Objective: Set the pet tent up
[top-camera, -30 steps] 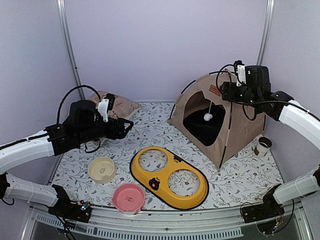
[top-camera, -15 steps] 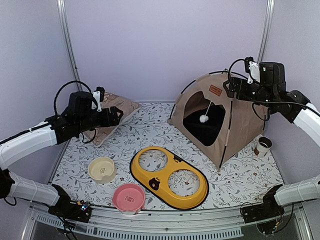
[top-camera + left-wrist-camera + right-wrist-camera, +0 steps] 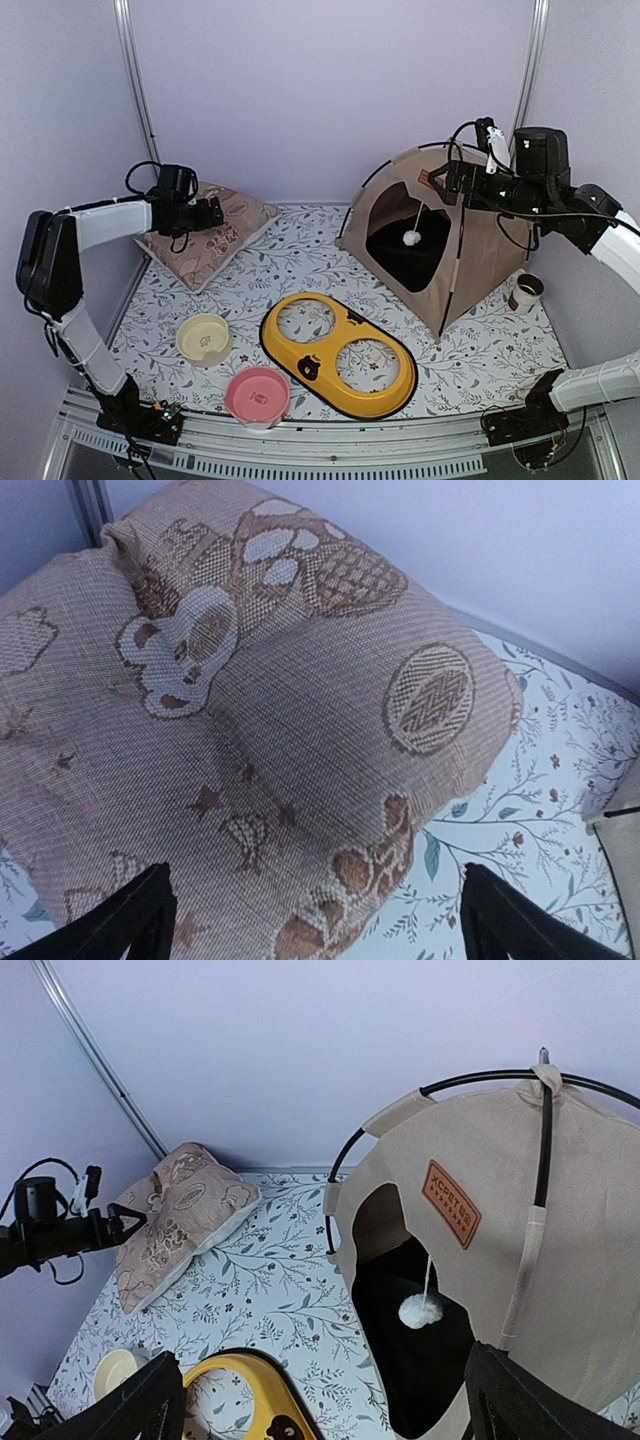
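Observation:
The pet tent (image 3: 470,245) stands upright at the back right. It is beige fabric on black arched poles, with a brown label (image 3: 450,1205) and a white pom-pom (image 3: 420,1311) hanging in its dark doorway. My right gripper (image 3: 450,182) hovers open beside the tent's top (image 3: 545,1075), with nothing between its fingers (image 3: 135,1415). My left gripper (image 3: 213,212) is open at the back left, just above the tan patterned pillow (image 3: 250,710), and it holds nothing.
The pillow (image 3: 205,235) lies against the back left corner. A yellow two-hole feeder tray (image 3: 340,358) sits near the front centre. A cream bowl (image 3: 204,338) and a pink bowl (image 3: 257,393) are to its left. A small cup (image 3: 525,290) stands right of the tent.
My left arm has swung back and left, ending over the pillow, which now shows more fully. My right wrist has shifted slightly right by the tent top. Both pairs of jaws have spread wider.

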Action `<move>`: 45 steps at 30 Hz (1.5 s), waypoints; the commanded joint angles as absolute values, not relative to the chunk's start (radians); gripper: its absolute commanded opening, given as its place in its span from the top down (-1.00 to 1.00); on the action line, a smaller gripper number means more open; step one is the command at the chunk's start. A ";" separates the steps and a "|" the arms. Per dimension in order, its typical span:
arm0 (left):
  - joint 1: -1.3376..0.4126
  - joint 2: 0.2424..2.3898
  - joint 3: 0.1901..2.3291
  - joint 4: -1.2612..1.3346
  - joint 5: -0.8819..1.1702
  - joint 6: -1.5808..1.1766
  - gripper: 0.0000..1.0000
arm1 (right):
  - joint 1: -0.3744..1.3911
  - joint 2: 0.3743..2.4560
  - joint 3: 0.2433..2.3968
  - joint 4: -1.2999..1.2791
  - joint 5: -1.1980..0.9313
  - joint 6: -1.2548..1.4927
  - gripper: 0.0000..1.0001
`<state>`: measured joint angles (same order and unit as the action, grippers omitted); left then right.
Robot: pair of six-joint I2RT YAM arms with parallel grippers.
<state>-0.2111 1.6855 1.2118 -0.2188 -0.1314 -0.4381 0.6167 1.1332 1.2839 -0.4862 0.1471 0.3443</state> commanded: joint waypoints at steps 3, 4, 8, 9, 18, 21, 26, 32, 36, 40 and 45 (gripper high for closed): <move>-0.200 1.908 1.378 -0.307 -0.175 -0.361 -0.99 | 0.655 1.084 1.245 -0.444 0.116 0.363 -0.98; -0.201 1.949 1.395 -0.314 -0.169 -0.356 -0.99 | 0.659 1.082 1.240 -0.440 0.114 0.365 -0.98; -0.213 2.067 1.428 -0.336 -0.134 -0.343 -0.94 | 0.673 1.086 1.219 -0.418 0.094 0.375 -0.98; -0.220 2.077 1.429 -0.337 -0.133 -0.341 -0.89 | 0.676 1.090 1.218 -0.413 0.093 0.377 -0.98; -0.283 1.858 1.313 -0.248 -0.022 -0.437 1.00 | 0.745 1.145 1.218 -0.356 0.086 0.397 -0.98; -0.318 1.741 1.255 -0.187 0.000 -0.495 1.00 | 0.788 1.193 1.224 -0.337 0.092 0.401 -0.98; -0.390 1.625 1.253 -0.206 0.017 -0.489 1.00 | 0.825 1.276 1.268 -0.330 0.090 0.399 -0.98; -0.532 1.501 1.192 -0.224 0.031 -0.507 1.00 | 0.826 1.309 1.286 -0.320 0.086 0.397 -0.98; -0.656 1.448 1.154 -0.206 0.030 -0.551 1.00 | 0.825 1.329 1.298 -0.310 0.054 0.408 -0.98; -0.769 1.443 1.151 -0.234 0.026 -0.496 1.00 | 0.825 1.320 1.300 -0.331 0.100 0.415 -0.98; -0.901 1.399 1.091 -0.228 0.124 -0.347 1.00 | 0.826 1.300 1.287 -0.373 0.152 0.407 -0.98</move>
<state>-0.8173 1.4628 1.1263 -0.2604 0.0578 -0.4793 0.8227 1.3224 1.2716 -0.3405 0.0990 0.4046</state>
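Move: Under the left hand's open fingers lies the patterned cushion, its middle about 5 cm ahead, 4 cm left and 13 cm below. The beige bowl is some 29 cm back and 2 cm right of that hand; the yellow tray about 33 cm back and 37 cm right, both low on the table. From the raised right hand, the cushion is roughly 21 cm ahead, 60 cm left and 34 cm below, the tent's middle 12 cm ahead, 14 cm right and 18 cm lower. Dipping some 11 cm and slightly forward onto the cushion, the left hand shuts its fingers on the cover, then lifts about 17 cm and carries it right and back towards the tray and the right hand, swinging about 40 degrees clockwise. The empty right hand, still wide open, moves some 11 cm left towards the cushion, sinking a little and turning counter-clockwise. ##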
